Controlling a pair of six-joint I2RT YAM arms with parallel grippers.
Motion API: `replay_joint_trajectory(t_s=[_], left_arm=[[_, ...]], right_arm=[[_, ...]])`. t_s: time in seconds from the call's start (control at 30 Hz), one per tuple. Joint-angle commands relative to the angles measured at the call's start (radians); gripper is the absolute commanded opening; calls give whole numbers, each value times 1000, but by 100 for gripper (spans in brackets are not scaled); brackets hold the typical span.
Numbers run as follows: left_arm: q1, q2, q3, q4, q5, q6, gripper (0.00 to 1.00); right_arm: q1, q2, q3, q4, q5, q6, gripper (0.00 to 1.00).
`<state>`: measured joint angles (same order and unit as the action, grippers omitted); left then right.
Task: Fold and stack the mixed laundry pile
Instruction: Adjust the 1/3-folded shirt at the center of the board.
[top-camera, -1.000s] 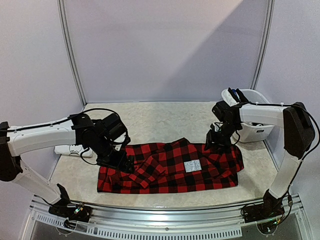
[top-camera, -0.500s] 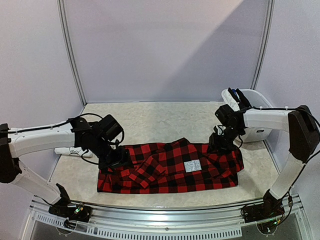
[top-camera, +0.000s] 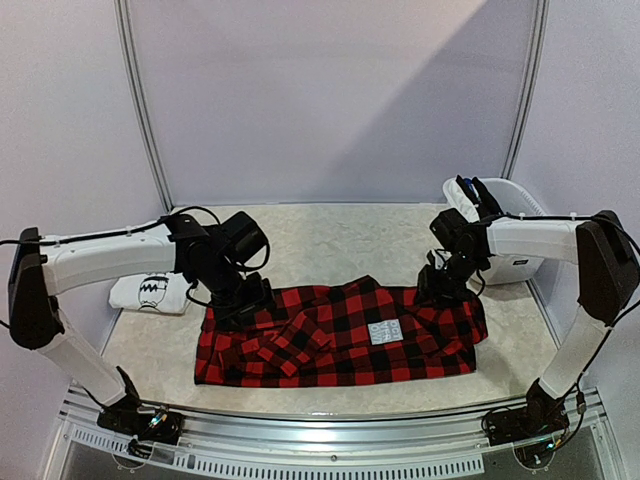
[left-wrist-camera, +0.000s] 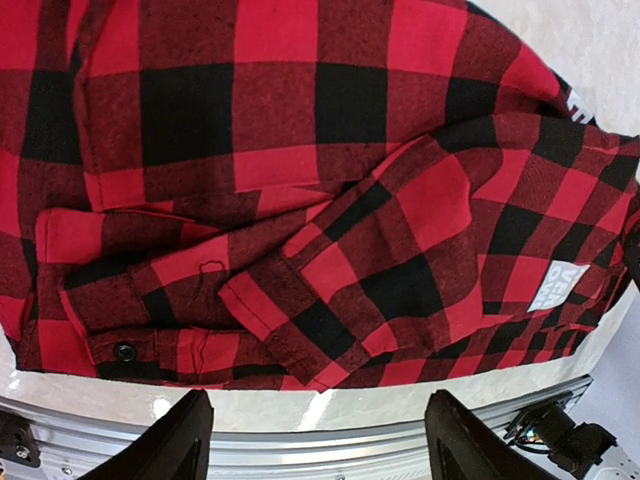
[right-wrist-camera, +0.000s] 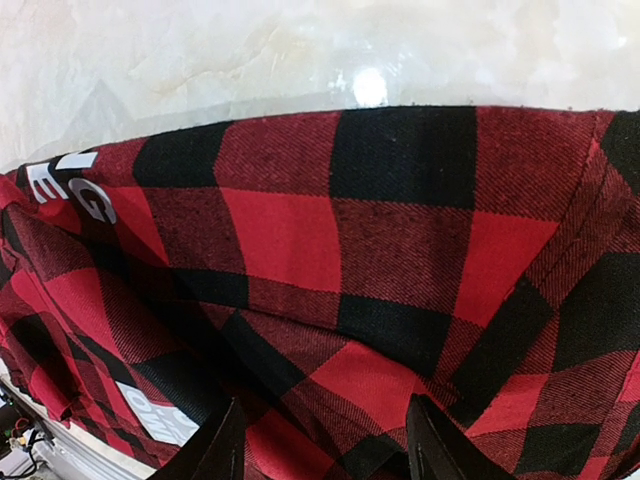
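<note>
A red-black plaid garment (top-camera: 340, 335) with a white label lies spread across the middle of the table. My left gripper (top-camera: 248, 298) hovers over its far left corner. In the left wrist view the plaid (left-wrist-camera: 300, 200) fills the frame and the left gripper (left-wrist-camera: 320, 450) is open with nothing between its fingers. My right gripper (top-camera: 443, 287) is down on the plaid's far right edge. In the right wrist view its fingers (right-wrist-camera: 225, 450) stand apart with plaid cloth (right-wrist-camera: 330, 250) lying between them, so it reads as open. A folded white T-shirt (top-camera: 150, 292) with black print lies at the far left.
A white plastic tub (top-camera: 520, 262) holding dark garments stands at the back right, just behind the right arm. The metal rail (top-camera: 320, 440) runs along the near table edge. Bare marbled tabletop (top-camera: 330, 245) stretches behind the plaid.
My left arm has swung away from the plaid's left edge toward its far corner, uncovering the white T-shirt, and its jaws have narrowed a little. The right gripper shifted slightly, then stayed put.
</note>
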<state>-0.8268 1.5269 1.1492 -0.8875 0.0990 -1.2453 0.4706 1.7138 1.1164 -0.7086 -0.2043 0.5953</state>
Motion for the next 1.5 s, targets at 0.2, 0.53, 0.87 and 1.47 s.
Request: replay_joint_trajectory(t_s=[0.2, 0.53, 0.87, 1.47], left_arm=[[-22, 136, 59, -55, 74, 63, 69], [-50, 180, -26, 32, 137, 53, 65], [-61, 239, -83, 203, 116, 43, 63], [-40, 257, -39, 243, 10, 146, 6]], right_arm=[[-3, -15, -9, 1, 49, -18, 55], [-3, -11, -20, 3, 80, -24, 55], [-3, 17, 20, -23, 88, -37, 56], [-3, 44, 22, -28, 91, -32, 55]])
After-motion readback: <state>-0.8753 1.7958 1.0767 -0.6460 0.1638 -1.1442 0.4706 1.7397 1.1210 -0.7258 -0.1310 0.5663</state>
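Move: The end of the plaid shirt's folded-in sleeve lies about 10 cm below the open left hand, some 4 cm to its right and 1 cm nearer the base. The shirt's white patch is roughly 26 cm to that hand's right and 2 cm farther out; the folded white shirt lies about 23 cm left and 10 cm ahead. From the right hand, the sleeve end is some 32 cm left, 10 cm back and 5 cm lower. The left hand sinks about 9 cm, easing right, then closes its fingers, pinching the sleeve end's cloth. ##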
